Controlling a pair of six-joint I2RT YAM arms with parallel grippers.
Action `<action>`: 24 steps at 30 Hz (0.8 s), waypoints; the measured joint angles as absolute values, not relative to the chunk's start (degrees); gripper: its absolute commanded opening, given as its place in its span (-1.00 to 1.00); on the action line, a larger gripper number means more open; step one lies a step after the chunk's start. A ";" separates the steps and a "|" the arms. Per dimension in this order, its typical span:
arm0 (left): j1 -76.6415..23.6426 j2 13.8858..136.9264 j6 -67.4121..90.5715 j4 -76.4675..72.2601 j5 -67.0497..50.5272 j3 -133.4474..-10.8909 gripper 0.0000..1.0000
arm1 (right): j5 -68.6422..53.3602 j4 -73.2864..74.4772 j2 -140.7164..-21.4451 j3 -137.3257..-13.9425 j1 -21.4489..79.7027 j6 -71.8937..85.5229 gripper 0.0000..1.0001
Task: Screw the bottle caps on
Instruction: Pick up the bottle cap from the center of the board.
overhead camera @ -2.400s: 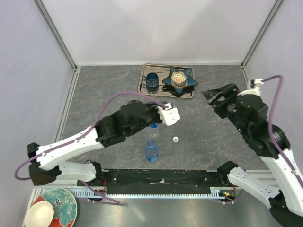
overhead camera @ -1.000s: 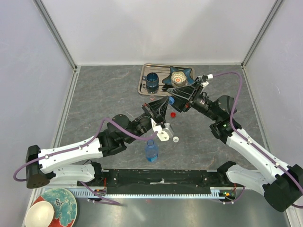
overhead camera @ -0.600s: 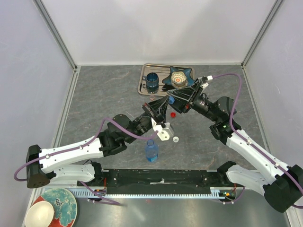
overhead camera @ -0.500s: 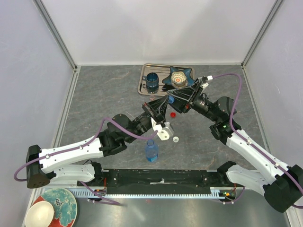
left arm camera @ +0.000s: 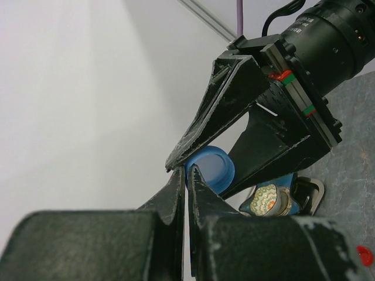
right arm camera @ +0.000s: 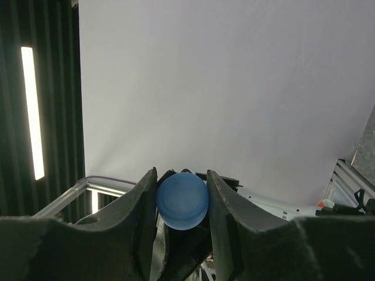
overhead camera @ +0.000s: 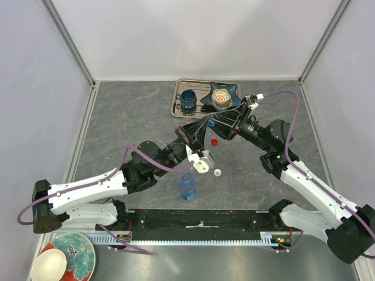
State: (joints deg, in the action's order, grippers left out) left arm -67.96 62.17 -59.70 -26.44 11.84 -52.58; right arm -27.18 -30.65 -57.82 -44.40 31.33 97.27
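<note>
A blue bottle cap (overhead camera: 211,123) hangs in the air between both grippers, above the table's middle. My right gripper (overhead camera: 212,122) is shut on it, and its fingers (right arm camera: 140,199) press both sides of the cap (right arm camera: 181,202). My left gripper (left arm camera: 186,172) is shut with its tips pinching the rim of the cap (left arm camera: 212,171). An uncapped clear bottle (overhead camera: 187,187) stands upright near the front. A white cap (overhead camera: 217,172) and a red cap (overhead camera: 214,141) lie on the table.
A metal tray (overhead camera: 176,100) at the back holds a dark blue cup (overhead camera: 188,100) and a blue star-shaped dish (overhead camera: 221,96). A patterned plate (overhead camera: 76,250) and a white bowl (overhead camera: 48,264) sit off the table at the front left.
My right gripper has narrowed from mostly open until its fingers touch the blue cap. My right arm has moved in toward the middle, and my left gripper has risen a little.
</note>
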 measured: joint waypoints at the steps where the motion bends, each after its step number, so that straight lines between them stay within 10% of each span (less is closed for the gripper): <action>1: -67.96 62.15 -59.70 -26.50 11.84 -52.58 -0.97 | -27.18 -30.63 -57.78 -44.40 31.33 97.25 -0.25; 8: -67.96 61.89 -59.68 -26.63 11.46 -52.23 -0.82 | -27.22 -30.06 -57.41 -44.40 31.35 96.82 -0.58; 15: -68.07 61.58 -59.00 -24.10 11.07 -52.29 0.48 | -26.20 -25.78 -55.59 -44.49 31.18 93.10 -0.75; 24: -67.85 59.37 -56.82 -14.28 13.56 -54.81 0.69 | -24.93 -16.64 -53.89 -48.49 31.07 85.43 -0.77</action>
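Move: The blue cap sits at both my hands: its middle is about 1 cm ahead and 1 cm right of my left hand, whose fingertips pinch its rim, and right at the point between my right fingertips. From my right hand, the red cap lies roughly 13 cm ahead and 4 cm right, the white cap level ahead and 5 cm right, both some 34 cm below; the blue bottle stands about 10 cm back and 6 cm left, its middle 27 cm below. I hand the blue cap over: my right fingers keep it and squeeze tighter while my left fingers, shut on its rim, spread wide and let go. My left hand then sinks about 1.5 cm and eases left, away from the cap, fingertips dipping slightly. My right hand draws roughly 1 cm to the right with the cap, turning some 10 degrees so its fingertips dip. ##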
